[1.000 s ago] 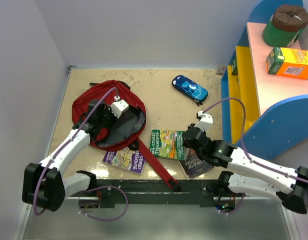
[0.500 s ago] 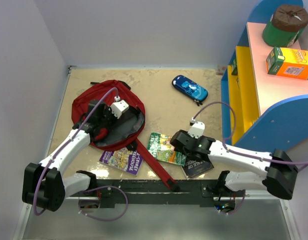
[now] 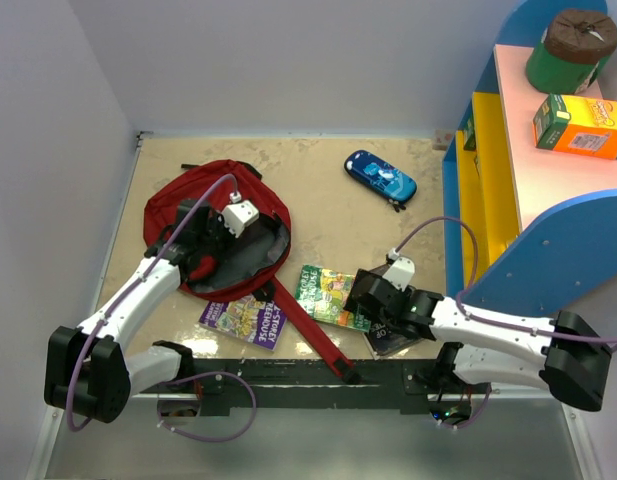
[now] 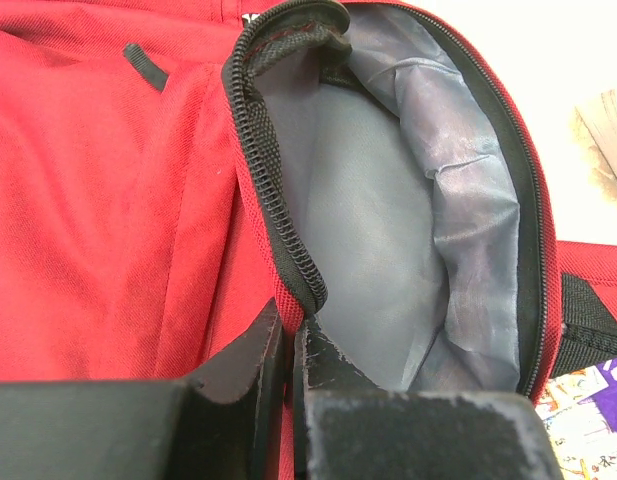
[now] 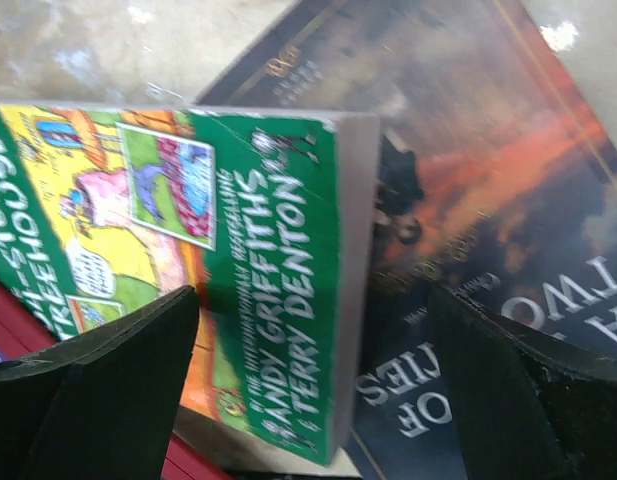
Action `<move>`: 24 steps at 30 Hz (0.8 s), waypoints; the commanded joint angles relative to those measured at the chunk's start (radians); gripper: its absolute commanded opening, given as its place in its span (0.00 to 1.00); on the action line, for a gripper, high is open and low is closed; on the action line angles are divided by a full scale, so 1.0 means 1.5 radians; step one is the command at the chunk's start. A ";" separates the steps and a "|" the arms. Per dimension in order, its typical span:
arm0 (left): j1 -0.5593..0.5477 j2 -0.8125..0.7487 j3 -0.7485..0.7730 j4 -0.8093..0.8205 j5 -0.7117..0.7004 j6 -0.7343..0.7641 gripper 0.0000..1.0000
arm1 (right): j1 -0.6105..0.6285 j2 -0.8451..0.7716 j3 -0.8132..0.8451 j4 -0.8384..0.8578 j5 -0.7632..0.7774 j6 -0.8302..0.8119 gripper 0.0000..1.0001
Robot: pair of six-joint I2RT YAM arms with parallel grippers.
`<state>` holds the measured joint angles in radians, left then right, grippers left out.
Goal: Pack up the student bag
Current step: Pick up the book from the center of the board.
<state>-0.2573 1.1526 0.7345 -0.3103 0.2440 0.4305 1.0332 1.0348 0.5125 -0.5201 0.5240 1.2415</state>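
The student bag (image 3: 193, 205), dark red with a grey lining (image 4: 388, 250), lies open at the left of the table. My left gripper (image 4: 288, 345) is shut on the bag's zipper rim (image 4: 273, 200) and holds the mouth open. My right gripper (image 5: 313, 320) is open wide and hangs low over the right edge of a green book (image 5: 188, 200). That book overlaps a dark book (image 5: 488, 200). In the top view the green book (image 3: 328, 293) lies just right of the bag's red strap (image 3: 313, 335), with my right gripper (image 3: 360, 292) at its right edge.
A purple book (image 3: 246, 318) lies under the bag's near edge. A small blue pencil case (image 3: 380, 177) sits at the back. A blue and yellow shelf (image 3: 488, 200) stands along the right side, with an orange box (image 3: 580, 124) and a green cylinder (image 3: 571, 50) on top.
My right gripper has gone from shut to wide open. The green book has slid and turned a little toward the red strap. The left arm has not moved.
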 commanded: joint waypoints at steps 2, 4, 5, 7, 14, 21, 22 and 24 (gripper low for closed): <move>0.004 -0.011 0.038 -0.003 0.017 0.009 0.00 | -0.003 0.056 0.014 0.093 0.021 0.000 0.98; 0.004 -0.011 0.038 -0.004 0.016 0.013 0.00 | -0.003 0.063 -0.006 0.127 0.025 0.004 0.99; 0.004 -0.011 0.038 -0.003 0.016 0.013 0.00 | -0.003 0.065 -0.013 0.138 0.026 0.008 0.99; 0.004 -0.011 0.039 -0.005 0.017 0.014 0.00 | -0.003 0.077 -0.033 0.174 0.033 0.007 0.98; 0.004 -0.013 0.039 -0.009 0.019 0.021 0.00 | 0.011 0.200 -0.056 0.214 0.009 0.049 0.74; 0.004 -0.009 0.028 -0.007 0.025 0.027 0.00 | 0.052 0.212 -0.056 0.187 0.043 0.106 0.00; 0.004 -0.006 0.027 -0.007 0.025 0.027 0.00 | 0.055 0.187 -0.052 0.179 0.054 0.104 0.00; 0.004 -0.004 0.026 -0.003 0.025 0.029 0.00 | 0.064 0.145 -0.027 0.138 0.072 0.098 0.00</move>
<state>-0.2573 1.1526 0.7509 -0.3344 0.2577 0.4576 1.0969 1.2942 0.4896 -0.0490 0.6811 1.3956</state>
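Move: The green treehouse book's middle is about 8 cm to the left of my right hand, 2 cm ahead and some 2 cm below; my open fingers straddle its right edge. The dark Tale of Two Cities book has its middle roughly 5 cm to this hand's right, level with it. The red strap lies about 13 cm left and 6 cm back. From my left hand, the green book is some 24 cm to the right and 11 cm back, well below. With my right hand I work left about 6 cm and forward some 4 cm over the green book's right edge, dipping about 1 cm and easing back up, tipping the fingers some 10 degrees outward and rolling the hand's left side up. Late on I shut the wide-open fingers to pinch that edge. My left hand keeps its hold on the bag's rim. ##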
